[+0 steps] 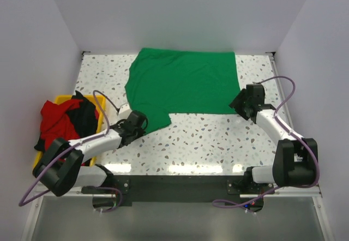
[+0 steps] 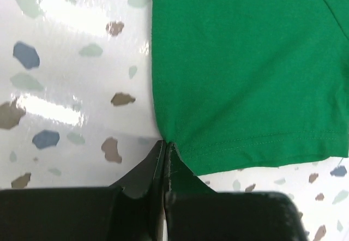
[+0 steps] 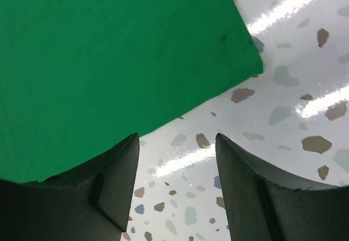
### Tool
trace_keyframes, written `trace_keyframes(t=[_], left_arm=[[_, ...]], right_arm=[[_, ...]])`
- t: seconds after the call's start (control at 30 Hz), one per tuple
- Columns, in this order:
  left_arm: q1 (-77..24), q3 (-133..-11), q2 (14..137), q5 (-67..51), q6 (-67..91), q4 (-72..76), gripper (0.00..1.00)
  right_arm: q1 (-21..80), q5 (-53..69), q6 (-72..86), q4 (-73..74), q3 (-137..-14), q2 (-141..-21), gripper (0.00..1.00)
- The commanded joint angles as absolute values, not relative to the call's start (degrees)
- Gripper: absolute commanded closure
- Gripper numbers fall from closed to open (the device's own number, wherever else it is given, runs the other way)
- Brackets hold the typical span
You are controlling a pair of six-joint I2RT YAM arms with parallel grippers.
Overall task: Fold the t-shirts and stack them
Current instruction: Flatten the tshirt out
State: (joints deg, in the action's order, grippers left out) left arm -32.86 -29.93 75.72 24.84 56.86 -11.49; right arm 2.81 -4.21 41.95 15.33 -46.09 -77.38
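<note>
The bright green t-shirt (image 1: 182, 83) lies spread flat at the back middle of the speckled table. My left gripper (image 1: 144, 122) sits at its near-left sleeve. In the left wrist view the jaws (image 2: 164, 145) are pressed together right at the hemmed sleeve corner of the green t-shirt (image 2: 245, 66), pinching its edge. My right gripper (image 1: 240, 102) hovers at the shirt's near-right corner. Its fingers (image 3: 175, 137) stand wide apart over bare table, the left one overlapping the green t-shirt's (image 3: 109, 50) edge. A red t-shirt (image 1: 57, 118) and a black t-shirt (image 1: 84, 115) lie crumpled in the bin.
A yellow plastic bin (image 1: 102, 109) stands at the left edge of the table beside the left arm. White walls close in the back and both sides. Bare speckled table (image 1: 207, 143) stretches between the shirt and the arm bases.
</note>
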Motion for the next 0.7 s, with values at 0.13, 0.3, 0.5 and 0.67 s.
trace_keyframes(t=[0.13,0.3,0.5,0.67], left_arm=[[-37.6,-22.7,65.9,22.8,64.0,-17.2,1.00],[-38.7,-20.1,61.3,22.1,66.1,-20.1,1.00],[-38.8,-19.9,56.0,22.1,66.4,-23.9,1.00],[-38.8,-20.5,55.6,21.7,65.0,-24.9,1.00]], right_arm=[[1.0,-10.5,41.5,17.0,-40.6,-74.0,0.39],[0.2,-12.0,41.3,18.2,-38.4,-72.3,0.39],[-2.1,-14.1,41.0,17.7,-37.5,-72.7,0.39],[-3.3,-13.0,42.4,14.6,-37.3,-75.1,0.40]])
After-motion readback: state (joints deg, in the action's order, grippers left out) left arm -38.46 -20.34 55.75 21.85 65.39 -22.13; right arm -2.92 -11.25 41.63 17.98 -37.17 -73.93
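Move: Between the closed left fingers is the green t-shirt's sleeve corner, with bare table behind it. The sleeve's other corner lies about 12 cm to that hand's right and 5 cm ahead. For the open right hand, the shirt's near right corner is some 4 cm to its right, 1 cm ahead and 8 cm below; the shirt's far right corner is about 30 cm ahead and also 4 cm right. Dragging the pinched sleeve corner back across the table towards its own base, the left hand travels about 6 cm, slowing as it goes, and keeps its grip. Meanwhile the right hand, fingers still open, drops some 5 cm while going about as far back and to the right, down towards the shirt's near right corner, turning about 10 degrees clockwise, without gripping yet. ##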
